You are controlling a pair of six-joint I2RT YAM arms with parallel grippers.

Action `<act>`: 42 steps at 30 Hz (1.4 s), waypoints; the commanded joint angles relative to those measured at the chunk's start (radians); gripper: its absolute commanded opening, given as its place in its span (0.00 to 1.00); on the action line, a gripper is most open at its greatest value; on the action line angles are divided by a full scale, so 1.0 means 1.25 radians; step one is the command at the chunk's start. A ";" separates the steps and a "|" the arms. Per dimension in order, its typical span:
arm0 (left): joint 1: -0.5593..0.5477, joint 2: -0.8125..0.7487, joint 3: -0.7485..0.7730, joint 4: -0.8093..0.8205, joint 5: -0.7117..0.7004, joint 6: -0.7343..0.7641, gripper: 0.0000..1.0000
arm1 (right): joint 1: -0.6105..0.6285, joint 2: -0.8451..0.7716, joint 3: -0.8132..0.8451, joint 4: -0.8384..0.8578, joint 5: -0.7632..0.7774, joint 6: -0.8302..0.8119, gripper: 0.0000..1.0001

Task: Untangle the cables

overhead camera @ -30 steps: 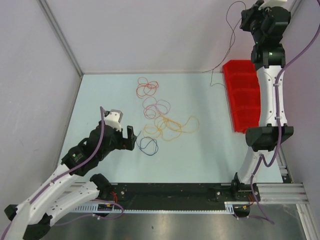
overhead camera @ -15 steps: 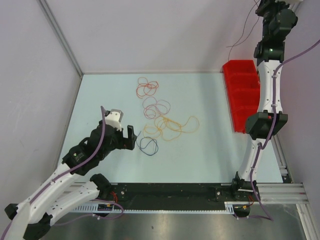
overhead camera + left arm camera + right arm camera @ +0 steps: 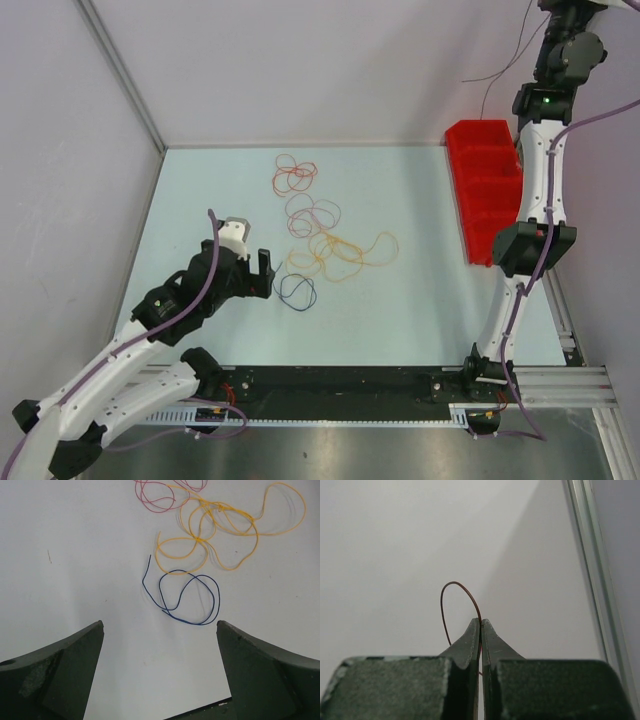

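Four cables lie in loose curls on the pale table: red (image 3: pixel 295 176) farthest back, pinkish-brown (image 3: pixel 312 212), orange-yellow (image 3: pixel 348 250) and dark blue (image 3: pixel 298 290) nearest. My left gripper (image 3: pixel 264 273) hovers open just left of the blue cable (image 3: pixel 191 598), nothing between its fingers (image 3: pixel 60 670). The orange-yellow loops (image 3: pixel 225 525) lie beyond it, their near loop crossing the blue cable's far end. My right gripper (image 3: pixel 480 622) is raised high at the top right, shut on a thin brown cable (image 3: pixel 454 586) that arcs above its tips. That cable (image 3: pixel 515 55) dangles in the air above the red bin.
A red compartment bin (image 3: pixel 485 190) stands along the table's right side beside the right arm (image 3: pixel 535 180). White walls close in the left and back. The black rail (image 3: pixel 330 385) with the arm bases runs along the near edge.
The right arm has risen and swung right, lifting the brown cable's end off the table by the bin. The left gripper has edged slightly right toward the blue cable.
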 commanded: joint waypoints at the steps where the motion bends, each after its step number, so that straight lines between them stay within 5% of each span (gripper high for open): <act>1: 0.003 0.004 0.000 0.012 -0.020 -0.011 1.00 | -0.001 -0.038 -0.064 0.103 0.018 -0.057 0.00; 6: 0.004 -0.004 0.000 0.010 -0.025 -0.014 1.00 | -0.020 -0.081 -0.231 0.152 -0.030 -0.026 0.00; 13: 0.004 -0.011 -0.002 0.010 -0.031 -0.015 1.00 | -0.040 -0.079 -0.287 0.125 -0.055 0.003 0.00; 29: 0.004 -0.025 -0.003 0.012 -0.030 -0.015 1.00 | -0.088 -0.342 -0.882 0.323 0.016 0.067 0.00; 42: 0.003 -0.036 -0.004 0.014 -0.029 -0.014 1.00 | -0.094 -0.349 -0.956 0.271 0.056 0.026 0.00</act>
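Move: The right hand, holding the dark cable high up, has the middle of the red bin about 62 cm below it, some 7 cm back and 4 cm to its right. On the table at about bin depth, the orange cable lies roughly 38 cm left and 24 cm back of this hand, and the pink one about 46 cm left and 12 cm back. From the idle left hand the bin is some 61 cm right, 28 cm ahead and 17 cm lower. The right hand keeps the dark cable pinched in its shut fingers and brings it down fast towards the red bin, about 23 cm in all, first easing some 5 cm forward and then drawing back about 6 cm as it drifts 6 or 7 cm to the right. Meanwhile the wrist tips the upward-pointing fingers some 25 degrees down towards level, and the descent stops with the hand still high above the bin, the grip unchanged. ##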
